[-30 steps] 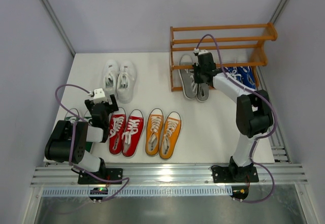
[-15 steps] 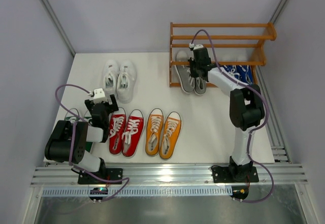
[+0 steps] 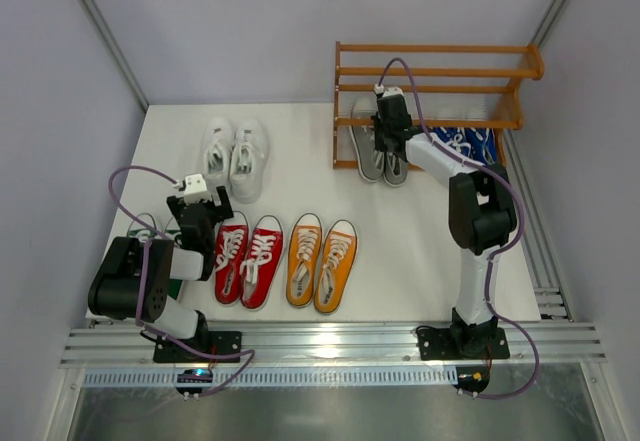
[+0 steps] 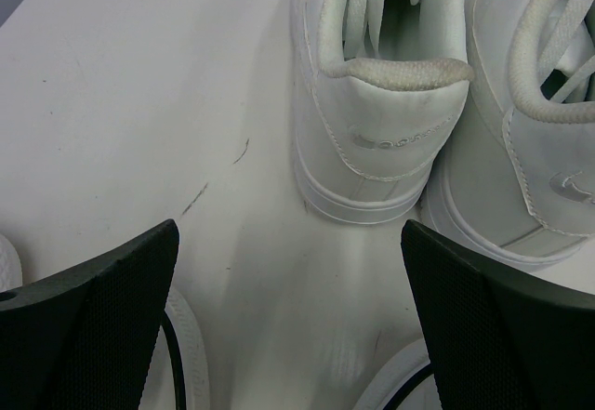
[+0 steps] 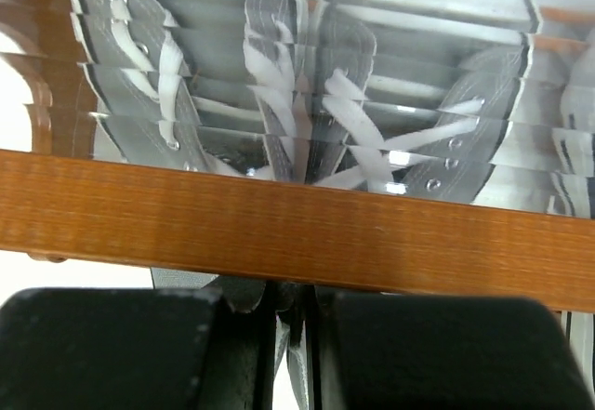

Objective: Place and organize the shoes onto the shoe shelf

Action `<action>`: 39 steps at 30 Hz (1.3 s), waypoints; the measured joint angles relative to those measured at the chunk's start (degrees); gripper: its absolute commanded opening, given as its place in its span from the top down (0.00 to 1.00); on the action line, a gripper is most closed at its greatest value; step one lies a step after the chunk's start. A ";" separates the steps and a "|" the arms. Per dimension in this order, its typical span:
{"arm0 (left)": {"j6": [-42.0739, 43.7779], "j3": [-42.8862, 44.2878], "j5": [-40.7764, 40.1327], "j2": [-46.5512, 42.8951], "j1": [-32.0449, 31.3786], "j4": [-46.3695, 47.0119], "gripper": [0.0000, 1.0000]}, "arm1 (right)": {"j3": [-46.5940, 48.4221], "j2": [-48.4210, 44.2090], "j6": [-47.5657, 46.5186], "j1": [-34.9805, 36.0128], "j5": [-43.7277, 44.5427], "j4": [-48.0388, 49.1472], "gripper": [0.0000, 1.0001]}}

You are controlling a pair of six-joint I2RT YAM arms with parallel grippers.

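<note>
My right gripper [image 3: 388, 151] is shut on the inner collars of the pair of grey shoes [image 3: 373, 147] and holds them together at the left end of the shoe shelf's [image 3: 430, 73] lowest tier. In the right wrist view the grey shoes [image 5: 307, 112] lie beyond a wooden slat [image 5: 297, 229], and my gripper [image 5: 296, 345] pinches their edges. The blue shoes [image 3: 466, 145] sit on the lowest tier to the right. The white shoes [image 3: 232, 156], red shoes [image 3: 248, 258] and orange shoes [image 3: 322, 261] stand on the table. My left gripper [image 3: 200, 216] is open and empty, just short of a white shoe's heel [image 4: 390, 103].
The green shoes [image 3: 148, 227] are mostly hidden under my left arm. White rubber toe caps [image 4: 191, 363] show beside my left fingers [image 4: 102, 336]. The shelf's upper two tiers hold nothing. Grey walls close in the table on three sides.
My right gripper has carried the grey shoes back, farther in under the shelf's lower slats. The left arm has not moved.
</note>
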 measured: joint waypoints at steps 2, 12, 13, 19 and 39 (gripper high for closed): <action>0.00 -0.02 0.00 0.00 0.00 0.00 0.00 | 0.28 0.26 0.70 0.00 0.70 0.13 0.53; 0.00 0.00 0.00 0.00 0.00 0.00 0.00 | -5.40 -5.01 4.57 0.87 3.72 8.39 0.00; 0.00 -0.02 0.00 0.00 0.00 0.02 0.00 | -7.96 -7.37 4.74 1.01 4.00 9.18 0.00; 0.00 0.00 0.00 0.00 0.00 0.02 0.00 | -22.08 -25.83 6.16 6.32 4.63 8.66 0.00; 0.00 0.00 0.00 0.00 0.00 0.04 0.00 | -18.10 -24.63 26.21 30.93 -16.59 -24.04 0.00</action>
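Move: The right fingers are still shut on the grey pair, in the middle of the shelf's left end. The orange pair, to be reached next, lies about 30 cm back and 16 cm left of this hand, some 7 cm lower. The red pair is level with the orange, about 18 cm farther left; the blue pair stands some 21 cm right of the hand. From the left hand the orange pair is roughly 30 cm right and 17 cm back. Spread the right fingers wide to let go of the grey shoes, easing forward and up a touch, then draw back out of the shelf in a quick arc, rising nearly 10 cm. Swing about 30 cm back and 17 cm left, sinking again to stop above the orange pair, fingers open, tipped some 30 degrees further down and turned counter-clockwise, touching nothing. ##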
